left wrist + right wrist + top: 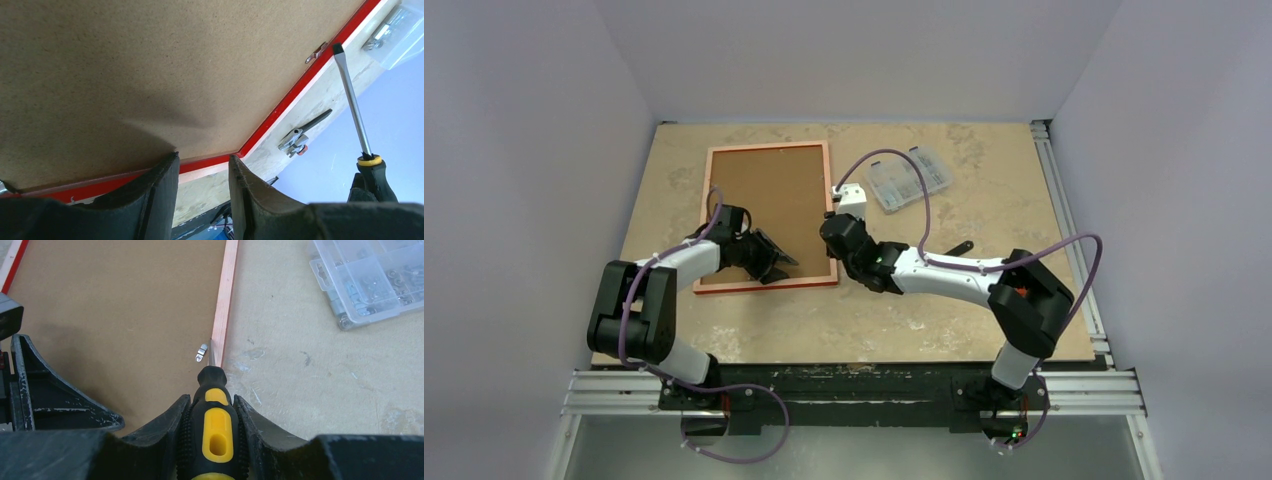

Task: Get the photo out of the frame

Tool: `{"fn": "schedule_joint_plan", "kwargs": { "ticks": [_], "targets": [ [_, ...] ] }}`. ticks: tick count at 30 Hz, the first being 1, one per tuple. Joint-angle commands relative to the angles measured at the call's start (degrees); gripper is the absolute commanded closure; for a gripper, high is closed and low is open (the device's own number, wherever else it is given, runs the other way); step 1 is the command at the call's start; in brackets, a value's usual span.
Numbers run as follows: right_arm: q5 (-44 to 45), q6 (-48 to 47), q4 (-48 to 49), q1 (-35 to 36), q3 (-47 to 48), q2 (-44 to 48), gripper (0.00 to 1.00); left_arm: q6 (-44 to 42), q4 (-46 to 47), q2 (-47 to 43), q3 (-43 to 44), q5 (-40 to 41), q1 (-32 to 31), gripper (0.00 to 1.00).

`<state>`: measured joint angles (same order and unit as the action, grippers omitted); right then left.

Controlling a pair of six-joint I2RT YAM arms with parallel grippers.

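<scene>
The red frame [765,284] lies face down at the table's back left. The photo [769,205] fills it and shows only its brown board back [115,305]. My left gripper [776,262] stands open at the frame's near right corner. Its fingertips [170,162] sit at the near red rail [280,112], with nothing between them. My right gripper [212,399] is shut on a black-and-yellow screwdriver [215,430]. The blade [352,105] points at a small metal clip [201,353] on the board beside the frame's right rail [222,315].
A clear plastic parts box [910,178] with small hardware lies right of the frame, close to the right gripper. A small metal tool with a black handle [959,247] lies on the table behind the right arm. Aluminium rails [1064,200] run along the table's right edge.
</scene>
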<state>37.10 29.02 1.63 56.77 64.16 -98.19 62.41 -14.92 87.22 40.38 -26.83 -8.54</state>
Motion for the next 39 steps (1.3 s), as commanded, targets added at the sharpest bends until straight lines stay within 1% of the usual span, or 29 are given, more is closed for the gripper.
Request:
{"fn": "schedule_joint_plan", "kwargs": {
  "ticks": [1,14,17,24,27,29,31,34,37,39],
  "targets": [
    [0.04,0.63,-1.45,0.18,-0.24,3.03,1.0,-0.01,0.42,0.49,-1.01,0.15,0.27,0.6],
    [-2.33,1.0,-0.84,0.26,0.8,0.82,1.0,0.08,0.65,0.5,-1.09,0.0,0.27,0.6],
    [-5.44,2.07,0.78,0.27,-0.02,1.17,1.0,0.16,0.76,0.61,-1.11,-0.17,0.27,0.6],
    [-9.42,4.84,2.36,0.27,-0.7,2.26,1.0,0.08,0.77,0.5,-1.18,-0.23,0.27,0.6],
    [-9.13,4.65,2.42,0.27,-0.62,2.87,1.0,0.01,0.89,0.43,-1.18,-0.32,0.27,0.6],
    [-7.08,3.47,1.95,0.27,-0.41,3.85,1.0,-0.44,1.0,0.17,-1.1,-0.4,0.27,0.59],
    [-4.82,1.87,1.03,0.18,-0.06,5.3,1.0,-1.58,1.07,-1.03,-0.8,-0.34,0.27,0.56],
    [-3.14,-0.02,-0.44,0.05,-0.02,8.63,1.0,-4.15,3.09,-4.99,-1.09,-0.77,0.27,0.48],
    [-4.38,-0.23,-1.52,-0.34,-2.17,14.32,1.0,-6.48,5.97,-10.63,-1.61,-1.93,0.14,0.38],
    [-7.4,1.56,-0.72,-1.62,-5.85,18.94,1.0,-6.35,9.16,-13.75,-1.62,-5.0,-0.23,0.34]
  ]
}}
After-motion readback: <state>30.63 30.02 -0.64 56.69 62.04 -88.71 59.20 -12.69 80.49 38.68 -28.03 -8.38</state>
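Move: The right gripper holds the screwdriver. The metal clip at the frame's right rim lies about 5 cm ahead of that hand, 2 cm to its left and 10 cm below. From the clip, the frame's near right corner is some 9 cm back and 2 cm right, and the parts box about 13 cm farther out and 16 cm right. From the left gripper, low over the backboard, the clip is roughly 7 cm ahead, 7 cm right and about 1 cm below. With the screwdriver tip between the rim and the clip, sweep the right hand about 2 cm left while drawing it back some 1.5 cm, turning slightly counter-clockwise, to push the clip inward. Then lift the tip clear, rising about 5 cm and swinging back right, grip kept. Hold the left hand still on the backboard, then raise it about 3 cm, opening its fingers wider. ##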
